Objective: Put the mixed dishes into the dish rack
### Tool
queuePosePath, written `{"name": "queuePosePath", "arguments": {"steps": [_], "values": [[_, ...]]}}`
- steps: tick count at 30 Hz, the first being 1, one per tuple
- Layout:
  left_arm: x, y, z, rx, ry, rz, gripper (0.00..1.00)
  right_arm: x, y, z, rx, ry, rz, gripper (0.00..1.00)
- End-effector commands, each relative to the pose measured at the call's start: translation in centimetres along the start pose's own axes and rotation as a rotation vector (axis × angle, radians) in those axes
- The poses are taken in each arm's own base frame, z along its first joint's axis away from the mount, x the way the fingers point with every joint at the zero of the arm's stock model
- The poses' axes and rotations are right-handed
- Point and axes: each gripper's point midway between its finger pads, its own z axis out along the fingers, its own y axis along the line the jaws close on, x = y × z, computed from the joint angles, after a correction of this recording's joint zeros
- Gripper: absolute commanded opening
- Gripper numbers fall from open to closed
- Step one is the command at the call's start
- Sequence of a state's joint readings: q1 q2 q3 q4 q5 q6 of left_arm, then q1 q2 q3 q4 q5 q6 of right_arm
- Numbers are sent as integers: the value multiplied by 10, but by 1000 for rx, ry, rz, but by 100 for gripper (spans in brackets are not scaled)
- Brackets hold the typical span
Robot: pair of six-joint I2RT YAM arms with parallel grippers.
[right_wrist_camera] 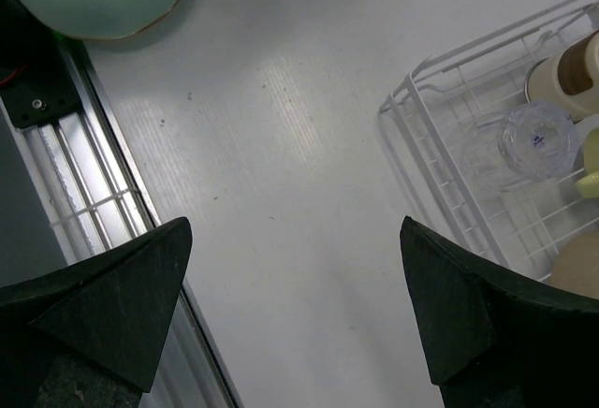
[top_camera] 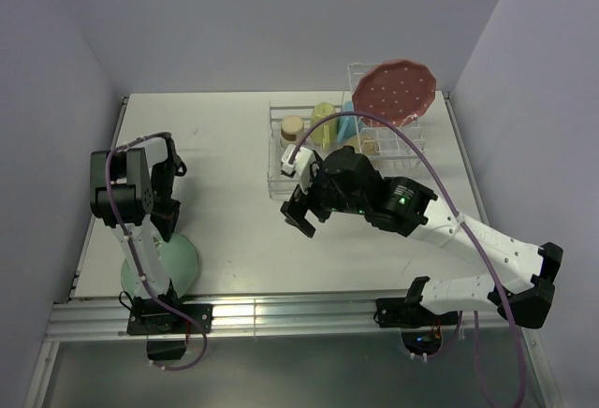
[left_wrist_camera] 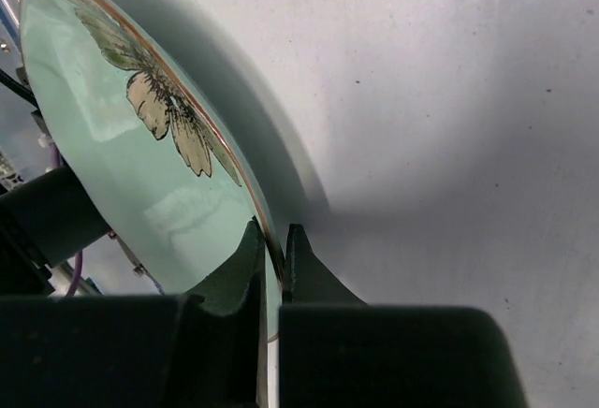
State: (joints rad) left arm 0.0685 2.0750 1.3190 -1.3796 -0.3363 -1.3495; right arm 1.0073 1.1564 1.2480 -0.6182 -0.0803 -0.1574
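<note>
My left gripper [top_camera: 169, 227] is shut on the rim of the mint-green plate [top_camera: 184, 261] at the table's near left. In the left wrist view the fingertips [left_wrist_camera: 251, 240] pinch the gold-edged rim of the flower-patterned plate [left_wrist_camera: 112, 165], which is tilted with a shadow under it. My right gripper [top_camera: 301, 213] is open and empty over bare table, in front of the white dish rack [top_camera: 277, 169]. The rack holds the upright pink dotted plate [top_camera: 404, 93], the yellow-green mug [top_camera: 323, 113], the light-blue mug [top_camera: 347, 125], the tan cup [top_camera: 292, 129] and the clear glass [right_wrist_camera: 535, 139].
An aluminium rail [top_camera: 281, 314] runs along the table's near edge; it also shows in the right wrist view [right_wrist_camera: 75, 174]. Walls close in the table at the left, back and right. The rack's near corner [right_wrist_camera: 412, 118] lies just beyond my right gripper [right_wrist_camera: 295, 230].
</note>
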Motion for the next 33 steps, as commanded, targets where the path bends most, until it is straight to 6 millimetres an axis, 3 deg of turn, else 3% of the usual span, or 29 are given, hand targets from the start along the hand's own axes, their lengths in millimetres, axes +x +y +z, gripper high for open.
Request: {"name": "queuePosePath", "arguments": {"steps": [1,3,6,9,14,16,17,18,19,20,21,25,31,33], "values": [[-5,-63,-22,251,30,-36,0,-25,-10,-8,53,-53,7,100],[-11,-67,-44,316,18,-26,0,-26,-13,-6,71,-46,9,100],[-22,-71,-100,470,23,-53,0,-31,-15,0,82,-58,24,100],[-21,-66,-155,626,55,-37,0,-42,-29,8,167,-87,86,100],[-14,-24,-224,843,52,-47,0,-76,-27,23,122,-126,72,100],[-8,-11,-229,897,63,-57,0,-96,-15,33,30,-139,17,100],[-8,4,-243,979,56,-78,0,-95,-13,49,11,-109,12,100],[-3,11,-237,972,68,-84,0,-118,-13,46,8,-152,29,100],[-2,19,-237,982,65,-97,0,-124,-13,52,3,-155,46,100],[0,31,-241,1009,59,-106,0,-123,-13,70,-1,-128,64,100],[3,37,-235,992,66,-107,0,-142,-12,67,-10,-166,95,100],[-1,65,-236,1016,13,-147,0,-159,-7,91,-40,-203,138,100],[7,81,-242,1059,35,-131,0,-170,5,121,-97,-212,190,100],[9,86,-249,1076,46,-124,0,-165,19,134,-130,-192,177,100]]}}
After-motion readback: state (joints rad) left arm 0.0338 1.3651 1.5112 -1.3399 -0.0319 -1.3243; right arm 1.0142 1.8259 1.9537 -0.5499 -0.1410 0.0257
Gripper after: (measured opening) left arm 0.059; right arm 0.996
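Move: The left gripper already pinches the far rim of the green plate, whose middle lies about 9 cm back of that hand, almost at its height. From that hand the dish rack's middle is roughly 27 cm ahead, 48 cm to the right and 5 cm higher. From the open right gripper the plate lies some 35 cm left, 5 cm back and 27 cm below; the rack is about 30 cm ahead, 13 cm right and 22 cm below. Keep the left gripper shut on the plate's rim and lift it about 22 cm off the table, swinging forward first and then easing partly back, drifting a little right, while tipping the fingers some 55 degrees from back-and-down to forward-and-down. Meanwhile bring the wide-open right gripper left and somewhat forward towards the plate, rising and then sinking slightly, without touching it yet. ##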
